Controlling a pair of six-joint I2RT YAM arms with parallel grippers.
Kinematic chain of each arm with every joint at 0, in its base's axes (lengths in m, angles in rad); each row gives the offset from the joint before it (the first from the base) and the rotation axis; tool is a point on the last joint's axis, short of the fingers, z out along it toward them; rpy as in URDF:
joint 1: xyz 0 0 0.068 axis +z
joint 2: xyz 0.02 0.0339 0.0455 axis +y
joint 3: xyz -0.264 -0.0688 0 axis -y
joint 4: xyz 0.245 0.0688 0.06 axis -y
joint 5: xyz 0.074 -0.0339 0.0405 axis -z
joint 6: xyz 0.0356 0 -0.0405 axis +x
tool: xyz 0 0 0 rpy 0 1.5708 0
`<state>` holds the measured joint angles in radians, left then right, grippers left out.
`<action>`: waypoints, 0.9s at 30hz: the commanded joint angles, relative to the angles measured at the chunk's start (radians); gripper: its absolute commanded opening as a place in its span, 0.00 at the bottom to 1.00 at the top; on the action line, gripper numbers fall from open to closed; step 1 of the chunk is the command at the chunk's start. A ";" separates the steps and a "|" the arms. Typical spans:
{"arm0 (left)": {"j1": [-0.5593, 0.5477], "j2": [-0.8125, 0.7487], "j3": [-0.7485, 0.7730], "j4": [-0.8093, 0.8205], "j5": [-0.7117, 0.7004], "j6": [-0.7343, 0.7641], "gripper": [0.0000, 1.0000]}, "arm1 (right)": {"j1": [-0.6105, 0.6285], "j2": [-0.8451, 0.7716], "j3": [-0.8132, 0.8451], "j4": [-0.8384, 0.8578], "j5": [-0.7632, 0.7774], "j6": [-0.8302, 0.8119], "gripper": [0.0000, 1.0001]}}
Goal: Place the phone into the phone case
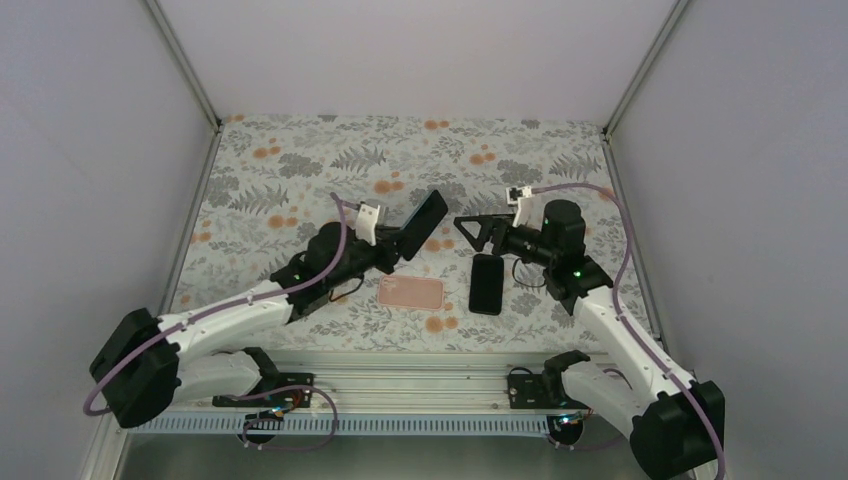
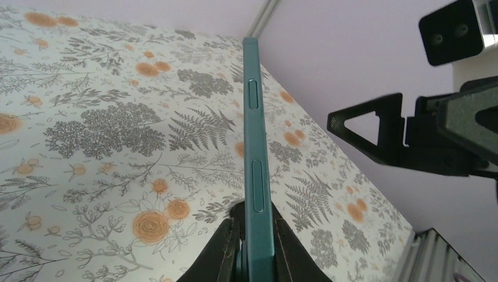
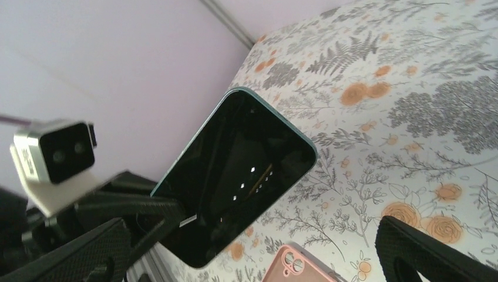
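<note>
My left gripper [image 1: 388, 250] is shut on the lower end of a teal phone [image 1: 421, 224] and holds it tilted up above the table. In the left wrist view the phone [image 2: 255, 147] stands edge-on between my fingers [image 2: 226, 252]. In the right wrist view its black screen [image 3: 235, 176] faces the camera. A pink phone case [image 1: 411, 293] lies flat on the floral table, below the phone; its camera-cutout corner shows in the right wrist view [image 3: 296, 267]. My right gripper [image 1: 480, 232] is open and empty, just right of the phone.
A black phone-like slab [image 1: 487, 283] lies flat right of the pink case, under the right wrist. White walls with metal corner posts [image 1: 185, 60] enclose the floral table [image 1: 300, 170]. A metal rail [image 1: 420, 365] runs along the near edge.
</note>
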<state>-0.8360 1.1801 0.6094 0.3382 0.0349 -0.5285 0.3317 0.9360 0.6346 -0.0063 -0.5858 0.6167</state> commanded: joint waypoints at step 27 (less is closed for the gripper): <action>0.160 -0.176 0.084 -0.262 0.722 0.082 0.08 | 0.074 0.143 0.111 -0.004 -0.602 -0.434 0.73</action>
<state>-0.6823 1.0035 0.6842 -0.0090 0.6765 -0.4324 0.3794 1.0695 0.7326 -0.0643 -1.1091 0.2020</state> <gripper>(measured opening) 0.122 0.776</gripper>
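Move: The teal-edged phone is already pinched by one end in my left hand, its middle about 4 cm ahead and 4 cm right of that hand; from my right hand it lies roughly 8 cm left, 3 cm ahead and 2 cm lower. The open right gripper is some 13 cm right of my left hand, 1 cm ahead and slightly higher. The pink case lies about 21 cm below my left hand, 3 cm ahead and 2 cm right; the black phone rests 24 cm below my right hand, 4 cm ahead and 6 cm right. Still gripping the phone, I draw my left hand back about 7.5 cm and up 3 cm, swinging it nearly 30 degrees clockwise so the phone's free end points at my right gripper. Meanwhile my right hand comes back about 7 cm and left 5 cm, turning some 35 degrees counter-clockwise to face it, and its wide-open fingers start closing around that free end without yet pinching. ##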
